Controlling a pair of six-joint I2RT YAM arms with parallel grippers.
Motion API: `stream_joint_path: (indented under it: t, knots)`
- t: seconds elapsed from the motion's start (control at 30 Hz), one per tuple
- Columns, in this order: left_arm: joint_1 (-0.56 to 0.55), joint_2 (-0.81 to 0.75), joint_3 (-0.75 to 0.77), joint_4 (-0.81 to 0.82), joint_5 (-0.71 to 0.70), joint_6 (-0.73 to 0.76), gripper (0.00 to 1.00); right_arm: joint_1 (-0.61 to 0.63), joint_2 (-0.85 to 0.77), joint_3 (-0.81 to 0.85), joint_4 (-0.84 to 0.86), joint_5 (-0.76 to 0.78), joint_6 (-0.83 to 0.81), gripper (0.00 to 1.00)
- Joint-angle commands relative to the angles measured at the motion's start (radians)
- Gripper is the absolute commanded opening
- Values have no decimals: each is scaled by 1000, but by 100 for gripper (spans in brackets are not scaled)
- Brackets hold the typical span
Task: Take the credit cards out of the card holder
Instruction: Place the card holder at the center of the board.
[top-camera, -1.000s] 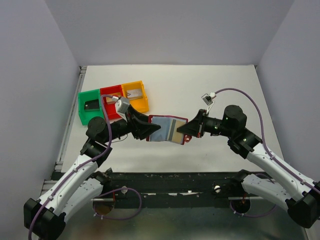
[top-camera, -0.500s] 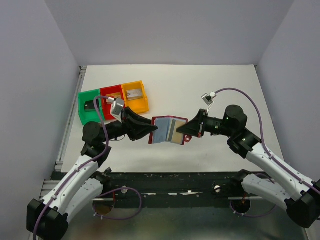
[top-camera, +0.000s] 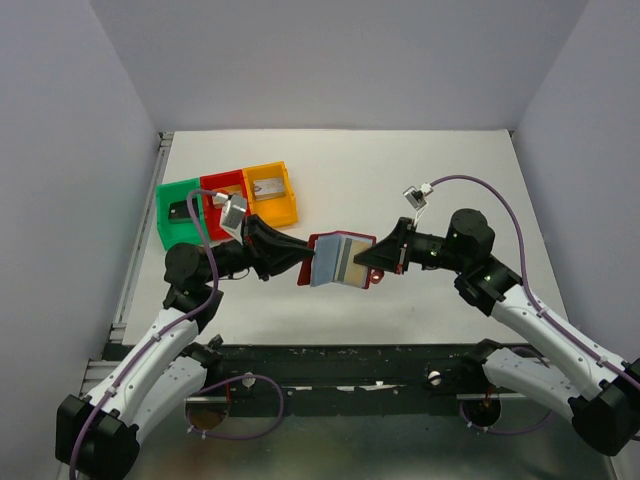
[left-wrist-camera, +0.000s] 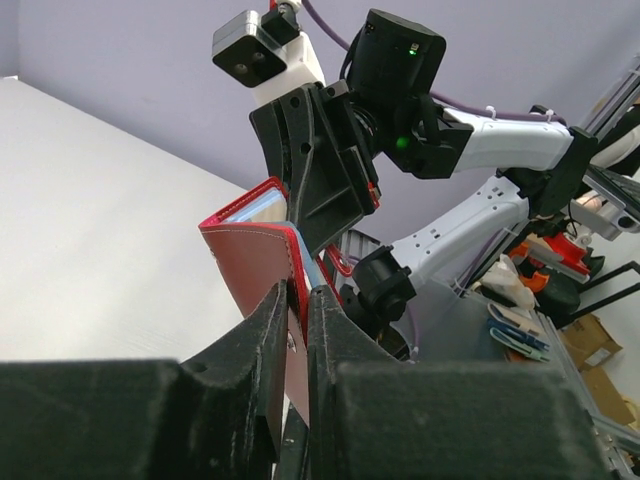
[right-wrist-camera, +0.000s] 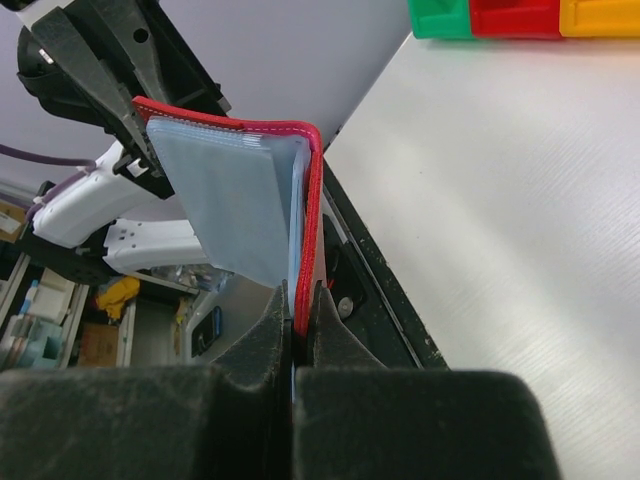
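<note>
The dark red card holder (top-camera: 340, 261) hangs open above the table between both grippers, its light blue lining (right-wrist-camera: 225, 200) facing up. A gold-tan credit card (top-camera: 351, 262) shows in its right half. My left gripper (top-camera: 306, 268) pinches the left flap (left-wrist-camera: 250, 262), fingers (left-wrist-camera: 262, 330) on either side of the red edge. My right gripper (top-camera: 371, 263) is shut on the right flap's red edge (right-wrist-camera: 316, 210). A dark card (top-camera: 183, 210) lies in the green bin and a tan card (top-camera: 268, 187) in the orange bin.
Green (top-camera: 166, 226), red (top-camera: 222, 180) and orange (top-camera: 291, 205) bins stand side by side at the back left of the white table (top-camera: 440, 180). The left wrist camera (top-camera: 234, 210) hangs over the red bin. Grey walls enclose the table.
My left gripper has closed down onto the card holder's left flap. The holder has folded narrower and shifted slightly right. The right gripper has held still.
</note>
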Motion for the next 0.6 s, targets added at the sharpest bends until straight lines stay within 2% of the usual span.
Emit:
stream_joint_path:
  t: [0.0, 0.13, 0.23, 0.3, 0.37, 0.47, 0.57]
  knots:
    - [4, 18, 7, 23, 43, 2, 17, -6, 5, 2, 59, -62, -1, 0]
    - [4, 22, 10, 17, 41, 4, 20, -6, 2, 1, 62, -68, -4, 0]
    - [4, 20, 8, 13, 38, 4, 36, -6, 2, 0, 56, -63, -9, 0]
    - [4, 18, 10, 13, 35, 1, 51, -6, 2, -1, 49, -57, -10, 0]
    - [4, 17, 13, 13, 35, -4, 58, -6, 3, 4, 34, -50, -19, 0]
    - [4, 20, 16, 13, 38, -5, 61, -6, 2, 10, 14, -39, -29, 0]
    - [4, 28, 14, 23, 46, -10, 54, -6, 0, 13, 11, -40, -29, 0]
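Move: The card holder is at the left fingertips, which pinch its left edge; its middle lies about 6 cm to that hand's right, 2 cm back and 4 cm lower. From the left hand the yellow bin stands roughly 27 cm ahead and 12 cm left, the red bin about 26 cm ahead and 25 cm left, both some 30 cm below. The right hand grips the holder's right half, its middle about 5 cm to the left, 1 cm back and 1 cm lower. Staying in place but for a sink of roughly half a centimetre, the left hand first closes a trifle more, then spreads its fingers wide and lets go of the holder's left edge, which is left between the parted fingertips. The right hand holds still and keeps its pinch on the right half. ##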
